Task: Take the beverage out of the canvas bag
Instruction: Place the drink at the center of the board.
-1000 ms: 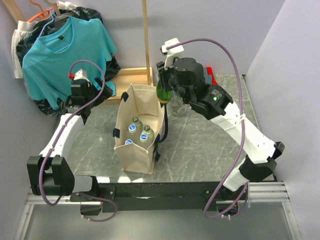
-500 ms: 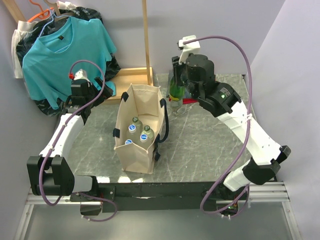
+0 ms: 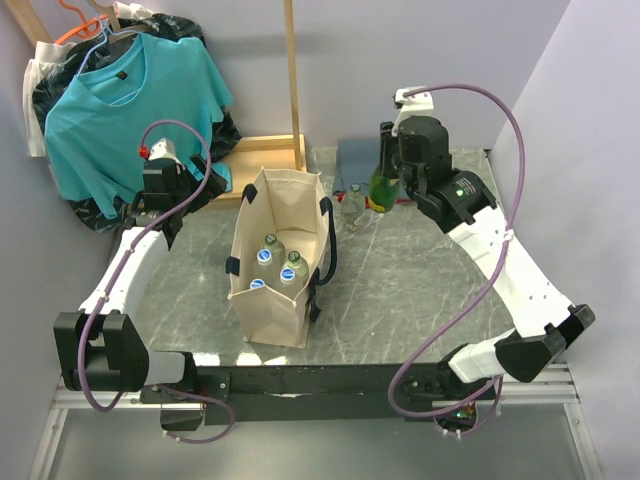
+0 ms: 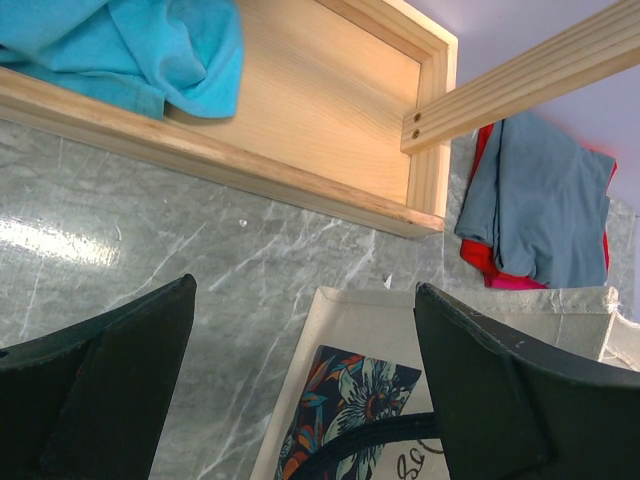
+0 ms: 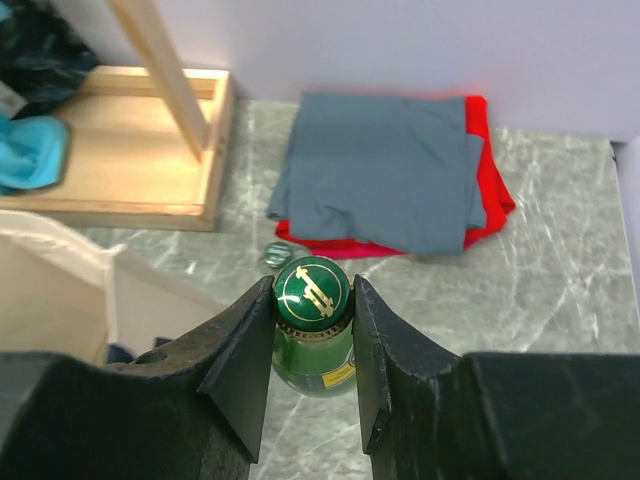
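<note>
The beige canvas bag (image 3: 262, 300) stands open mid-table with several capped bottles (image 3: 268, 255) upright inside. My right gripper (image 3: 383, 172) is shut on the neck of a green glass beverage bottle (image 3: 379, 196), held upright to the right of the bag, outside it. In the right wrist view both fingers clamp just under the green cap (image 5: 312, 288), and the bottle (image 5: 315, 355) hangs over the marble. My left gripper (image 3: 212, 182) hovers open to the left of the bag's left rear corner. In its own view the left gripper (image 4: 305, 290) is above the bag's floral panel (image 4: 350, 395), holding nothing.
A clear bottle (image 3: 353, 205) stands between the bag and the green bottle. Folded grey and red cloths (image 5: 385, 170) lie at the back. A wooden frame (image 4: 300, 110) and a teal shirt (image 3: 125, 95) fill the back left, before a black plastic bag (image 3: 60, 80).
My right arm has carried the green bottle rightward, from beside the bag's rim to past the clear bottle. The left arm has stayed still.
</note>
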Robot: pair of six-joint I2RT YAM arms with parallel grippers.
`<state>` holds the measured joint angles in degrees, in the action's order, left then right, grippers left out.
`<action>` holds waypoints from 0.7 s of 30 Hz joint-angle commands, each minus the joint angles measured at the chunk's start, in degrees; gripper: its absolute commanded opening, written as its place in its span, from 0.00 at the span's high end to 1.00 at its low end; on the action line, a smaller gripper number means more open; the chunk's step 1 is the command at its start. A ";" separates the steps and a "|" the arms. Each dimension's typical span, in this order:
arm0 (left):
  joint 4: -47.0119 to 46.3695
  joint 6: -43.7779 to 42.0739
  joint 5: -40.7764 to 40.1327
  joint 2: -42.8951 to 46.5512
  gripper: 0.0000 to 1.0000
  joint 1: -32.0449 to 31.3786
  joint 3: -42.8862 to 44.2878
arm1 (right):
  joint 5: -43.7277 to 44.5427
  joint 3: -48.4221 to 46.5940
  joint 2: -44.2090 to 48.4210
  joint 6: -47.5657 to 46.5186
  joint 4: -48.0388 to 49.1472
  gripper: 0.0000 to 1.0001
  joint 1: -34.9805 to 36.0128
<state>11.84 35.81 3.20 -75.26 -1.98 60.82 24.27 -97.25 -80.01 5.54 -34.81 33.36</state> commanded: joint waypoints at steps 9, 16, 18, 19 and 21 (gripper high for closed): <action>-1.64 -0.22 0.05 0.03 0.04 -0.39 0.80 | 0.34 8.57 2.32 2.10 18.55 1.00 -6.73; -1.64 -0.30 -0.13 0.29 0.04 -0.39 0.27 | -2.29 11.03 -1.11 4.21 22.32 1.00 -9.63; -1.55 -0.57 -0.21 0.21 0.04 -0.39 0.35 | -3.70 11.73 -1.73 4.74 23.20 1.00 -10.51; -1.64 -0.66 -0.30 0.03 0.04 -0.39 0.35 | -3.97 11.82 -2.51 5.26 23.47 1.00 -10.77; -1.38 -0.57 -0.21 -0.14 0.04 -0.39 0.62 | -5.02 12.26 -3.31 5.62 24.26 1.00 -11.74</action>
<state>11.86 35.64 3.16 -75.29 -2.11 60.82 20.88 -84.07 -83.09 9.13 -22.83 23.27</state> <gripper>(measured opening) 0.966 0.403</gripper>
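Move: Some 40 cm below the right hand, about 7 cm ahead and 4 cm to its right, is the bare tabletop where the held green bottle is being taken. The clear bottle stands about 9 cm ahead of that hand and 5 cm left, its middle 31 cm below; the folded cloth lies 24 cm ahead, 4 cm right, 39 cm below. The canvas bag is level fore-and-aft, 23 cm left, 27 cm below. From the left hand, the landing spot lies about 43 cm right, 2 cm ahead, 23 cm below. Lowering the green bottle by its cap, the right hand sinks about 8 cm while easing 5 cm forward and 4 cm right, towards the bare tabletop to the right of the clear bottle. The rightward swing comes early and dies out; the wrist turns slightly clockwise and tips about 5 degrees down, fingers keeping their pinch. ##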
